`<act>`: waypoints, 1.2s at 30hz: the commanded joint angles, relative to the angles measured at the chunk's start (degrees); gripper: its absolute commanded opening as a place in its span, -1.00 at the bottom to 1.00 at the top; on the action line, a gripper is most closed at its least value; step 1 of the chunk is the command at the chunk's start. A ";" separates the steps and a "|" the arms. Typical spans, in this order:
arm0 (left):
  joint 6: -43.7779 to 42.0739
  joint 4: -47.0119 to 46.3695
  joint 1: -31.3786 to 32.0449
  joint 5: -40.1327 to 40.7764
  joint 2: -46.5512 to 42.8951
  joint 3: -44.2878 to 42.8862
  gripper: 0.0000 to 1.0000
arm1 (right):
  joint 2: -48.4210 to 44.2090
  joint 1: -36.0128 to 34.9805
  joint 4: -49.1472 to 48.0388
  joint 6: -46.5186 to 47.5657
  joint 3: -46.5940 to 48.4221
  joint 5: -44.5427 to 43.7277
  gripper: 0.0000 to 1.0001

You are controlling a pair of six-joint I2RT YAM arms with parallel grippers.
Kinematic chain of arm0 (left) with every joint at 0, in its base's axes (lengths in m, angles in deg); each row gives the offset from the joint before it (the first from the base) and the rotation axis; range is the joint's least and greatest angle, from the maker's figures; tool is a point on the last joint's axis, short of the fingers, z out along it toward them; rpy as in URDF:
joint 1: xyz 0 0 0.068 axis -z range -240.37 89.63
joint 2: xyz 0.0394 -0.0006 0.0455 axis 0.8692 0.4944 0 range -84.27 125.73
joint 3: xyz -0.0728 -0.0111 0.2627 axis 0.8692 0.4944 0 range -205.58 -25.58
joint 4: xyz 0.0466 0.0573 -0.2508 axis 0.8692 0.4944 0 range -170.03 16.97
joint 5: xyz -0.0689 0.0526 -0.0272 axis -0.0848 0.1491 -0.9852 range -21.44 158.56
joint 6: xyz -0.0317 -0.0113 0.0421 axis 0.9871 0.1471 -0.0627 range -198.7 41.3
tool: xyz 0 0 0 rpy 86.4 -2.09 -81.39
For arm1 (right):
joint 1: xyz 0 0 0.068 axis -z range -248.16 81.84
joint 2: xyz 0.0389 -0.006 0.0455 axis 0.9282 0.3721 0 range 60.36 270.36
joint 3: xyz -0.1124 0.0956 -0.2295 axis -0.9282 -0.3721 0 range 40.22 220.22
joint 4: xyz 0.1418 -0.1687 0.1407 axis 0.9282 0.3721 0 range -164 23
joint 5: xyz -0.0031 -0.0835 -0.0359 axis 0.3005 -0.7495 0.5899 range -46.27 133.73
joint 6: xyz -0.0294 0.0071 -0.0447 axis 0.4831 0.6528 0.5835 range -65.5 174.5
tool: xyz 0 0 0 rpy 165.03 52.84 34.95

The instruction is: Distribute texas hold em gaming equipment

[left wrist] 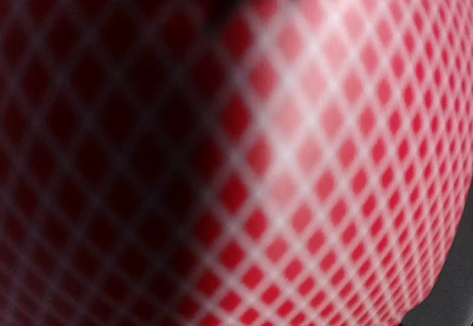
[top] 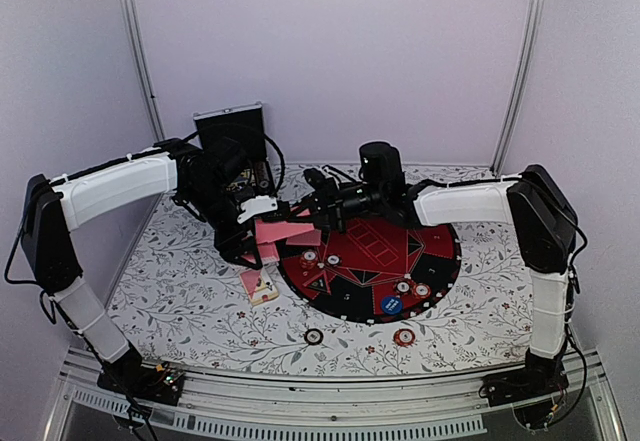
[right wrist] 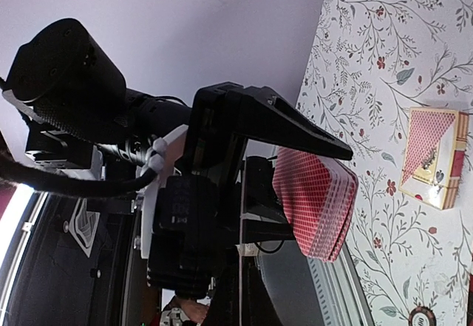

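My left gripper (top: pixel 250 243) is shut on a deck of pink-red-backed playing cards (top: pixel 275 233) above the mat's left edge. The blurred back (left wrist: pixel 310 163) of the card in my right gripper fills the left wrist view. In the right wrist view the deck (right wrist: pixel 314 208) sits fanned slightly between the left arm's black fingers (right wrist: pixel 288 123). My right gripper (top: pixel 318 223) reaches in from the right and is shut on a single card (top: pixel 303 231) held clear above the deck; that card shows edge-on (right wrist: pixel 240 252). Striped poker chips lie on the mat (top: pixel 310 257) (top: pixel 421 290) and on the table (top: pixel 314 337) (top: pixel 404 337).
The round black-and-red mat (top: pixel 440 261) lies centre right with a blue chip (top: pixel 391 305) near its front rim. A card box (top: pixel 260 286) (right wrist: pixel 432 156) rests left of the mat. A black case (top: pixel 230 131) stands open at the back, against the wall.
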 commanded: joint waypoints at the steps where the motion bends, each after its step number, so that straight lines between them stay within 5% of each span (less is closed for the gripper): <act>1: 0.09 -0.05 0.22 -1.55 -0.65 -1.59 -0.59 | 4.66 -1.92 -1.05 -1.32 4.00 0.46 -1.00; 19: 0.18 0.44 0.59 -2.00 -0.65 -2.29 -0.59 | 10.01 -4.49 -1.19 -2.22 7.68 -1.16 -0.97; 36: 0.26 1.16 0.68 -2.86 -0.82 -2.75 -0.60 | 8.70 -4.35 10.98 6.06 9.82 -5.79 -0.05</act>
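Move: The right hand holds a thin card or cards; the deck kept in the left gripper lies about 9 cm to its left, 3 cm back and 6 cm lower. From the right hand, the card box is on the table some 11 cm left, 5 cm back and 20 cm below, and a chip on the mat is almost straight beneath, about 21 cm down. The deck lies about 3 cm right of the left hand point. The right hand brings its cards about 4 cm left and 5 cm down onto the held deck, then opens. ##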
